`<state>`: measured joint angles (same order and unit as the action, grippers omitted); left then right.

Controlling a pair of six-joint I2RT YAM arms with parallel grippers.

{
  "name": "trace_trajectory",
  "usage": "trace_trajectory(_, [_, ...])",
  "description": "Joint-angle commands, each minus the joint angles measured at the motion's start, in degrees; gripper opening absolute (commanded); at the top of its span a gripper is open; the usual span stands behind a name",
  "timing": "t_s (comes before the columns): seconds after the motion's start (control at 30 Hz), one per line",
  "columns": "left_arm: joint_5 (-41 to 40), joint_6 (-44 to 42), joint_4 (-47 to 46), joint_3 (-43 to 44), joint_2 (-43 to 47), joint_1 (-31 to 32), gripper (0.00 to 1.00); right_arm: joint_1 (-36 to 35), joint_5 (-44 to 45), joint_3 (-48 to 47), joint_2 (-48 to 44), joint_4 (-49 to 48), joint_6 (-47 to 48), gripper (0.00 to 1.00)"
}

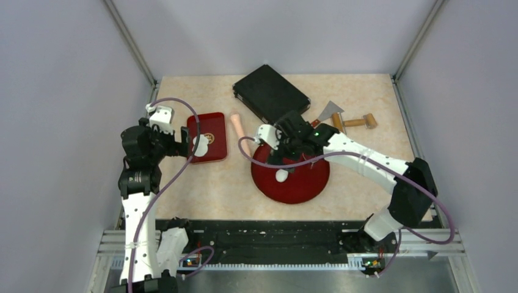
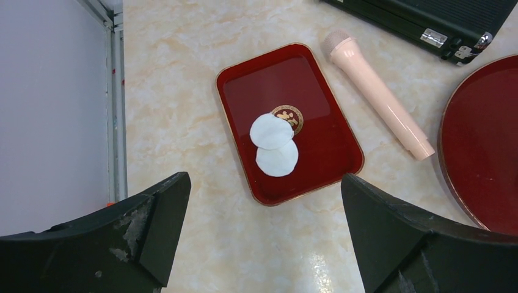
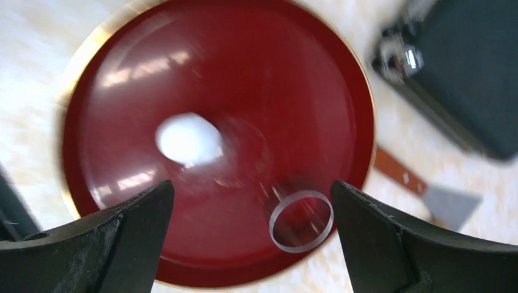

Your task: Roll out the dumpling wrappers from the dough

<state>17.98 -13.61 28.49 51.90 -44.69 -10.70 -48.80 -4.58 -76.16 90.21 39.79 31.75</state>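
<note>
Two dumpling wrappers [image 2: 271, 131] [image 2: 278, 160], thin white discs, overlap on the red rectangular tray [image 2: 324, 110]; from above they show as one white patch [image 1: 200, 144]. The dough [image 3: 188, 138], a small white ball, sits on the round red plate [image 3: 122, 85], left of centre, and also shows in the top view [image 1: 281, 176]. A shiny metal ring cutter [image 3: 302, 220] lies near the plate's rim. My left gripper [image 2: 262, 238] is open and empty above the table, just short of the tray. My right gripper [image 3: 250, 238] is open and empty above the plate, with the ring between its fingers, lower down.
A pink microphone [image 2: 377, 94] lies between the tray and the plate. A black case [image 1: 270, 93] stands at the back. A metal scraper [image 1: 330, 111] and a wooden-handled tool [image 1: 360, 122] lie to the right of the case. The right wrist view is blurred.
</note>
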Motion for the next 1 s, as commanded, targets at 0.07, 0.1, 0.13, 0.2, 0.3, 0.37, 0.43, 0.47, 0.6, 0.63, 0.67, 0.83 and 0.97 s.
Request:
trace_trajectory(0.07, [2.8, 0.4, -2.5, -0.5, 1.0, -0.6, 0.99, 9.5, 10.8, 11.6, -4.9, -8.2, 1.0, 0.93])
trace_trajectory(0.1, [3.0, 0.5, -2.5, -0.5, 0.9, -0.6, 0.99, 10.3, 11.2, 13.4, -5.5, -9.6, 1.0, 0.91])
trace_trajectory(0.13, [3.2, 0.5, -2.6, -0.4, 0.7, -0.6, 0.99, 10.9, 11.4, 15.0, -6.1, -11.0, 1.0, 0.90])
trace_trajectory(0.2, [3.5, 0.4, -2.5, -0.4, 0.5, -0.6, 0.99, 11.8, 11.6, 17.4, -6.6, -13.9, 1.1, 0.84])
trace_trajectory(0.3, [3.3, 0.5, -2.5, -0.4, 0.4, -0.6, 0.99, 12.3, 11.3, 19.2, -6.3, -16.0, 0.5, 0.79])
trace_trajectory(0.37, [3.3, 0.6, -2.5, -0.4, 0.4, -0.6, 0.99, 12.3, 11.3, 19.9, -5.8, -16.9, 0.0, 0.75])
trace_trajectory(0.43, [3.2, 0.6, -2.5, -0.5, 0.4, -0.6, 0.99, 12.3, 11.1, 20.4, -4.9, -17.7, 0.0, 0.73])
trace_trajectory(0.47, [3.2, 0.6, -2.5, -0.5, 0.3, -0.7, 0.99, 12.3, 11.1, 20.7, -4.4, -18.1, 0.0, 0.68])
trace_trajectory(0.6, [2.8, 0.6, -2.5, -0.5, 0.0, -0.8, 0.99, 12.4, 10.8, 21.5, -1.9, -18.8, 0.3, 0.58])
trace_trajectory(0.63, [2.7, 0.6, -2.4, -0.5, 0.0, -0.9, 0.99, 12.4, 10.4, 21.7, -1.4, -18.9, 0.4, 0.57])
trace_trajectory(0.67, [2.8, 0.6, -2.5, -0.5, 0.0, -1.0, 0.99, 12.4, 10.0, 21.8, -1.0, -18.8, 0.4, 0.56])
trace_trajectory(0.83, [2.9, 0.6, -2.5, -0.5, -0.2, -1.2, 0.99, 12.4, 9.2, 22.0, -0.4, -18.7, 0.5, 0.43])
trace_trajectory(0.97, [2.9, 0.7, -2.5, -0.5, -0.2, -1.2, 0.99, 12.4, 8.4, 22.0, -0.6, -18.2, 0.6, 0.25])
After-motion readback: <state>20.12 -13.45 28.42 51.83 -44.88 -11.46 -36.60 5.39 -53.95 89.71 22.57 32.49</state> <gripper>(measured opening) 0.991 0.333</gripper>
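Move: The glass on the round tray is about 12 cm to the right hand's right, 5 cm ahead and 11 cm below it. The dough is almost under that hand, 1 cm to its right and 13 cm down. The spatula lies some 19 cm ahead and 15 cm right, the black case about 27 cm ahead and 2 cm left, both 13 cm lower. From the left hand the glass is roughly 45 cm right, 2 cm ahead and 21 cm below. The glass is what the right hand makes for: leaving the dough, it swings about 11 cm right and slightly forward while sinking some 10 cm, the wrist turning nearly 20 degrees clockwise. Most of the travel comes quickly; then the hand settles lower as its wide-open fingers close to about a third, astride the glass's near wall. Contact can't be made out. ##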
